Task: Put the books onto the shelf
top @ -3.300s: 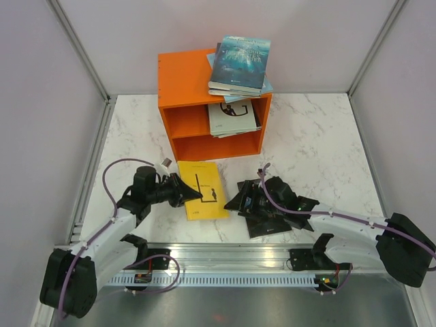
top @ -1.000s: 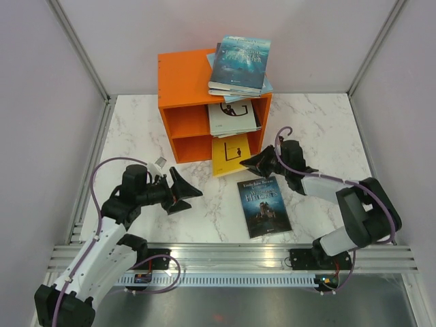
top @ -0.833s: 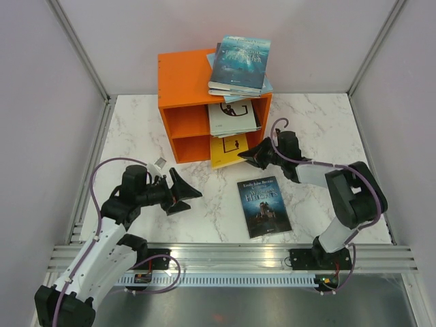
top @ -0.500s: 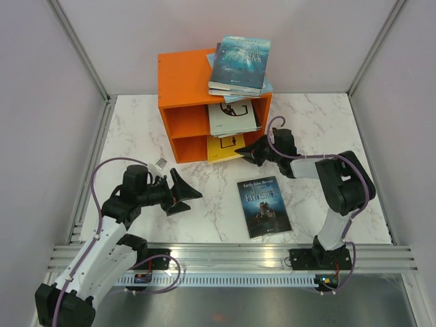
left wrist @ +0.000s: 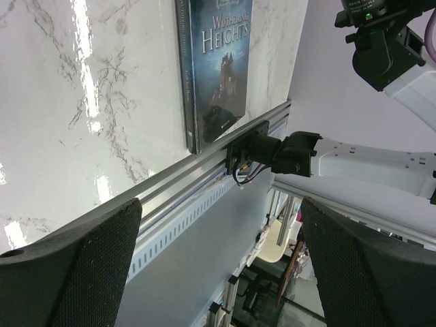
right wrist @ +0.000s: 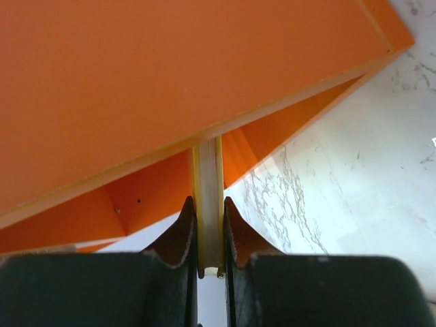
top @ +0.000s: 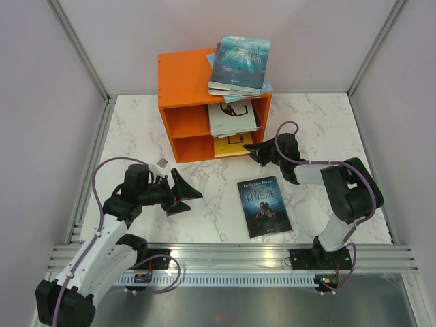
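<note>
The orange shelf (top: 185, 82) stands at the back of the table, with a stack of books (top: 238, 63) on its top and more books (top: 231, 117) in its upper compartment. My right gripper (top: 252, 151) is shut on the edge of a yellow book (top: 230, 144), which lies mostly inside the lower compartment. In the right wrist view the yellow book (right wrist: 207, 170) runs from between the fingers under the shelf (right wrist: 170, 75). A dark blue book (top: 264, 206) lies flat on the table. My left gripper (top: 185, 193) is open, left of the dark blue book (left wrist: 218, 61), holding nothing.
Marble table top (top: 313, 129) with walls on three sides. A metal rail (top: 231, 255) runs along the near edge, carrying both arm bases. The right arm's elbow (top: 351, 194) stands over the table's right side.
My right gripper has pushed the yellow book from in front of the shelf into the lower compartment. The left arm and the dark blue book have stayed put.
</note>
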`<action>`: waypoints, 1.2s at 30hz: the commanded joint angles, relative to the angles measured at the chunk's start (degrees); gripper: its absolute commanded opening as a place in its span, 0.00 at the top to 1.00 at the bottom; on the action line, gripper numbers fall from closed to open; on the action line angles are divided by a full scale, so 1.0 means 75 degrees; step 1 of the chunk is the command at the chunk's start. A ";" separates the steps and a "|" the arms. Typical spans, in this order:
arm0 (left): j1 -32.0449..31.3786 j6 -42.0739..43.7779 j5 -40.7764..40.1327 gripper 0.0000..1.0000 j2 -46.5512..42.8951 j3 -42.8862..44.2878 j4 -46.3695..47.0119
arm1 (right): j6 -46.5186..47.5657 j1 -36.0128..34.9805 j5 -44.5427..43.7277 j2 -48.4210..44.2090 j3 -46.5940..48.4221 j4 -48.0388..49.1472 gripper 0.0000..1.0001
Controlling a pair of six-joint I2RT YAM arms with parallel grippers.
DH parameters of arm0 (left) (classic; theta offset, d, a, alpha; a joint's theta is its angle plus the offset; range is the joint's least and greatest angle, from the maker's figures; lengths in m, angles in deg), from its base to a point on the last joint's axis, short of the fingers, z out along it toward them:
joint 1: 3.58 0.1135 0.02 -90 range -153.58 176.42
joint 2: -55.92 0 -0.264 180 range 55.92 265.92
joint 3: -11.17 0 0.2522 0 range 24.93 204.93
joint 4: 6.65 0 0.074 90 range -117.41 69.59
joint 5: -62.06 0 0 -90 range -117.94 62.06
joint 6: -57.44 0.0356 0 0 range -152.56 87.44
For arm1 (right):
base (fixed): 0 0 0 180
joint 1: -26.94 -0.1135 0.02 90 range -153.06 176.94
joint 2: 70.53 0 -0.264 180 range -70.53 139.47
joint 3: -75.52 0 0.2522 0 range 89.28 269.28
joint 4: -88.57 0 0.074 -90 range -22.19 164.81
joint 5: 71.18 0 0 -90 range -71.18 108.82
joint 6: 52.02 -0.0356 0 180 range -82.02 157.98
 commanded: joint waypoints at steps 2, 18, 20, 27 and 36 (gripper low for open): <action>0.0054 0.0315 -0.0017 0.01 0.0010 0.0169 0.0132 | -0.0235 0.0052 -0.1647 0.0133 0.0171 -0.2071 1.00; 0.0054 0.0327 -0.0017 0.01 0.0046 0.0016 0.0237 | -0.0926 -0.0370 -0.2329 0.0930 0.0734 -0.3188 1.00; 0.0054 0.0327 -0.0005 0.01 -0.0001 -0.0007 0.0237 | -0.0985 -0.0346 -0.2329 0.1023 0.0734 -0.3235 1.00; 0.0065 0.0421 0.0030 0.01 -0.0001 0.0028 0.0191 | -0.0973 -0.0323 -0.2130 0.1047 0.0676 -0.3305 0.06; 0.0112 0.0526 0.0030 0.02 0.0057 0.0052 0.0167 | -0.0682 -0.0311 -0.1755 0.0251 -0.0097 -0.3247 0.02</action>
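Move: My right hand still pinches the yellow book at its near right corner, the book's middle some 7 cm ahead and 5 cm left. The lower compartment's middle is about 10 cm ahead and 11 cm left, nearly level with the hand. The white book stack sits about 8 cm ahead, 5 cm left and 8 cm up; Wuthering Heights lies 19 cm back, 4 cm right, 8 cm below. From my left hand, the compartment is roughly 33 cm ahead, 6 cm right and 8 cm down. Keeping the pinch, I push the yellow book about 3 cm farther forward into the lower compartment, swinging my right hand some 10 degrees clockwise. Then I open the fingers wide and let go. As they spread, the hand tips down and drops about 5 cm while backing off some 3 cm, ending just in front of the shelf's right corner. ##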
